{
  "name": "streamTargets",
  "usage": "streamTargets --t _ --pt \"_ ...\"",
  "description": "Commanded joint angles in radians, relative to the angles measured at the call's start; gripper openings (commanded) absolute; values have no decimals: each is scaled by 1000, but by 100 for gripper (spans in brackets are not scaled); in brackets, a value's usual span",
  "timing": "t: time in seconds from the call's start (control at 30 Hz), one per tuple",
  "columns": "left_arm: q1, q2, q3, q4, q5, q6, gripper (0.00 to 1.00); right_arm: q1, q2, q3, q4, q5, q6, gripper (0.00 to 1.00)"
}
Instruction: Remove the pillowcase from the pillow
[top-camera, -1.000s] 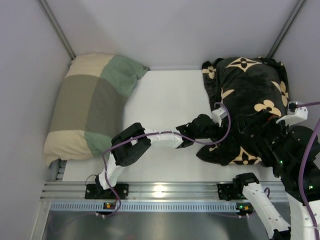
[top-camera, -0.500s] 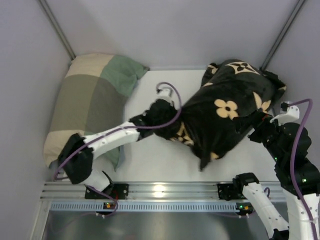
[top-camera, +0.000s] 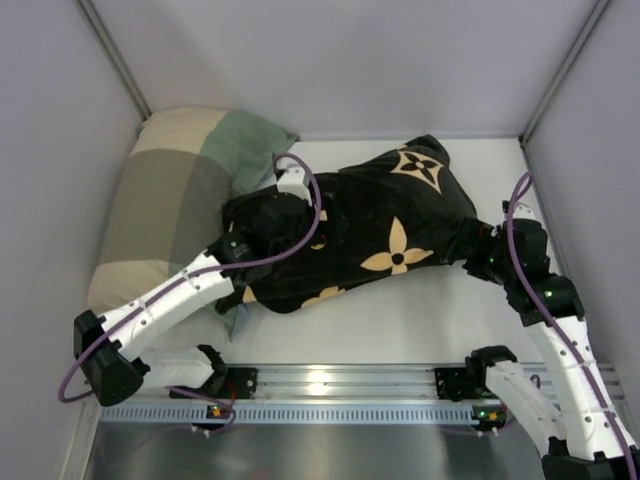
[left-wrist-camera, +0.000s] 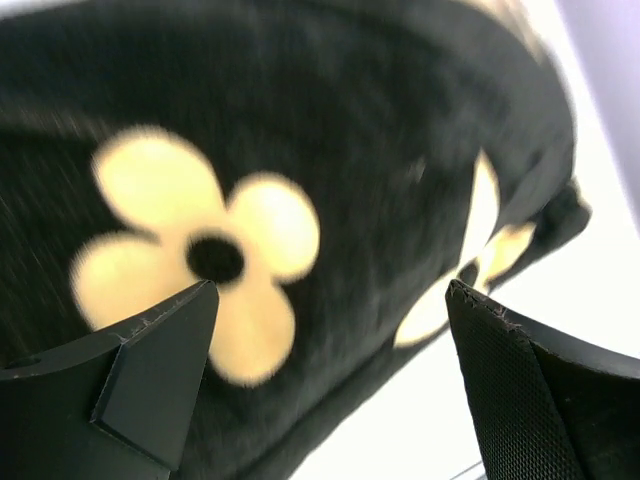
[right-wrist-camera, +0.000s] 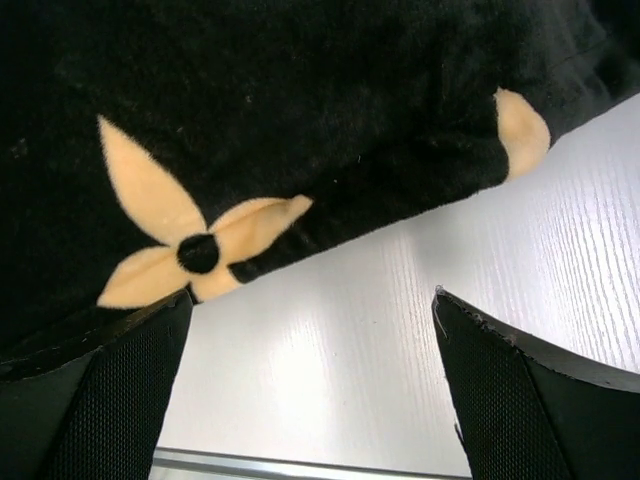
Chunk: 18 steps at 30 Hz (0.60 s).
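Observation:
The black pillowcase (top-camera: 370, 225) with tan flower motifs lies stuffed and plump across the middle of the white table (top-camera: 400, 330). The pillow itself is hidden; only the cover shows. My left gripper (top-camera: 262, 215) sits at the cover's left end. In the left wrist view this gripper (left-wrist-camera: 328, 300) is open, with the pillowcase (left-wrist-camera: 330, 130) blurred just beyond its fingers and filling the picture. My right gripper (top-camera: 478, 255) is at the cover's right end. Seen from the right wrist, that gripper (right-wrist-camera: 312, 300) is open over bare table, the pillowcase (right-wrist-camera: 300, 100) edge lying just past its fingertips.
A green and beige checked pillow (top-camera: 170, 200) leans in the back left corner, touching the black cover's left end. Grey walls close in the table on the left, back and right. A metal rail (top-camera: 330, 380) runs along the near edge.
The stuffed cover has been dragged from the right side to the middle of the table. My left gripper shut on it, went left with it, then opened. The right arm came down and slightly left.

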Motion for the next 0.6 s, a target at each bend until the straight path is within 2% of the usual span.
streamTargets --t 0.0,0.13,0.27,0.43,0.53,0.57 --pt "-104 -41 -37 -133 -198 -18 99 -10 19 -25 93 53 1 99" --pt "-181 -162 -165 -163 -234 -103 99 -13 46 -86 131 99 16 100" --pt "-212 -317 -245 -166 -235 -99 99 -56 49 -173 234 34 81 99" --pt "-215 -487 -235 -234 -185 -105 99 -115 111 -238 384 -61 119 99" --pt "-214 -498 -199 -350 -232 -160 99 -156 187 -244 482 -109 130 99" --pt "-213 -496 -196 -370 -238 -176 99 -203 200 -244 505 -115 139 99"
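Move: The right hand goes for the black pillowcase's right edge, about 5 cm ahead, level sideways and some 10 cm lower. From this hand the long-petalled flower lies about 14 cm left and 3 cm ahead. From the left hand the case's near-left corner is roughly 13 cm back, 16 cm left and 16 cm down. The small four-petalled flower sits some 3 cm ahead of the left hand, 2 cm left and 14 cm below; the plaid pillow's middle is about 32 cm left, 5 cm ahead and 15 cm below. Back by about 10 cm and leftward by 7, the open left hand draws over the pillowcase towards its near-left corner, dipping some 6 cm before rising to its old height. Meanwhile the right hand sinks about 8 cm onto the case's right edge, reaching forward late and turning slightly clockwise, its fingers wide open. ##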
